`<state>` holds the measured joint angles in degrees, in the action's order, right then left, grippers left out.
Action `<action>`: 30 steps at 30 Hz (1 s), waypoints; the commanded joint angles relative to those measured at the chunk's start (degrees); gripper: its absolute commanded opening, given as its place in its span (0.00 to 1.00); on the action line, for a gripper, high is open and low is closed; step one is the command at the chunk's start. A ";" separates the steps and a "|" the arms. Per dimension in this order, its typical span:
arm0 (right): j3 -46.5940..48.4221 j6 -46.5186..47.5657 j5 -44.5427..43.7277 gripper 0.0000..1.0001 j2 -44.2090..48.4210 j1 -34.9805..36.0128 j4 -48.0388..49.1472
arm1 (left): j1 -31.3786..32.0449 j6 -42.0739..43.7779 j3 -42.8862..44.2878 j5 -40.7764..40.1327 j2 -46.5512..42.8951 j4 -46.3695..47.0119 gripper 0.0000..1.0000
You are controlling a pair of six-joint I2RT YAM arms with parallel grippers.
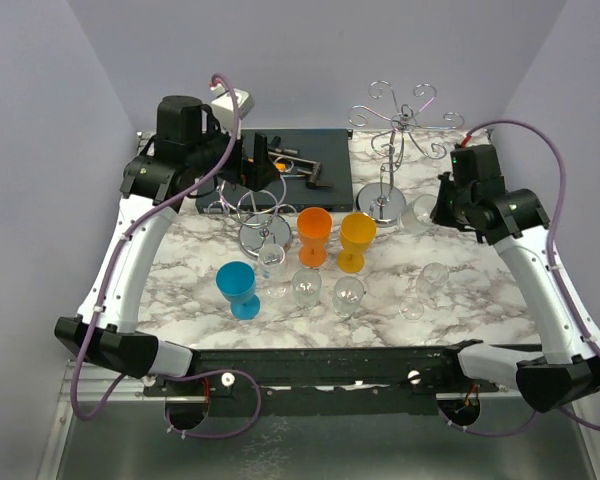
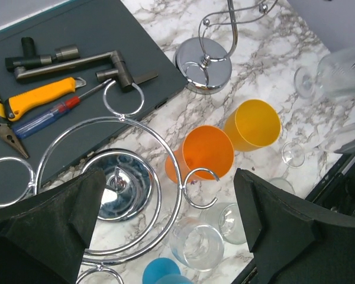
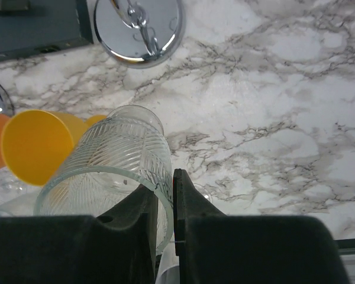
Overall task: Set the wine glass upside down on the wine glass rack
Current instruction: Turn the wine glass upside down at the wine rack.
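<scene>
My right gripper [image 3: 165,195] is shut on the rim of a clear ribbed wine glass [image 3: 112,160], one finger inside the bowl and one outside. It holds the glass tilted above the marble, in the top view [image 1: 417,213] just right of the chrome base [image 1: 382,200] of the right wine glass rack [image 1: 395,130]. That base also shows in the right wrist view [image 3: 139,26]. My left gripper [image 2: 168,219] is open and empty, high above the ring arms [image 2: 112,183] of the left rack [image 1: 260,205].
On the marble stand an orange cup [image 1: 314,236], a yellow cup [image 1: 357,240], a blue goblet [image 1: 238,288] and several clear glasses [image 1: 306,287]. A dark mat [image 1: 320,150] with hand tools [image 2: 44,94] lies at the back.
</scene>
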<state>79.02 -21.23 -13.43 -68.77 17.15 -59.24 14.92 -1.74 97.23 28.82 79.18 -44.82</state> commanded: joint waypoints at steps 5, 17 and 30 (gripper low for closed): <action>17.11 2.55 5.26 0.00 2.18 0.08 -6.96 | 7.35 1.47 7.54 -4.44 4.55 -4.64 0.99; 30.58 3.43 29.78 0.01 -5.55 0.08 2.76 | 16.84 3.35 13.14 -0.88 9.66 -5.28 0.99; 33.50 0.07 41.85 0.01 -11.24 0.07 13.48 | 17.97 -0.93 16.23 5.25 13.09 -3.42 0.98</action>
<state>111.81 -19.27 22.02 -81.03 17.15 -53.56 32.67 -0.27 111.28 31.48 91.66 -49.39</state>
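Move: In my right fingers I already hold the wine glass by its rim. My open left gripper waits about 40 cm left, 5 cm ahead and 12 cm above my right hand. The right rack stands some 17 cm ahead and 9 cm left of my right hand, the yellow goblet 18 cm left and level. From my left hand, the glass lies about 36 cm right, 3 cm back, 17 cm below; the orange goblet 12 cm right, 3 cm back. My right hand lifts the pinched wine glass about 18 cm, then also swings it some 12 cm left, its wrist tipping up, rolling left side up and turning counter-clockwise, so the foot swings out towards my left hand. Meanwhile my wide-open left hand travels about 12 cm right and a little back, over the orange goblet, turning clockwise some 20 degrees to meet the glass. ##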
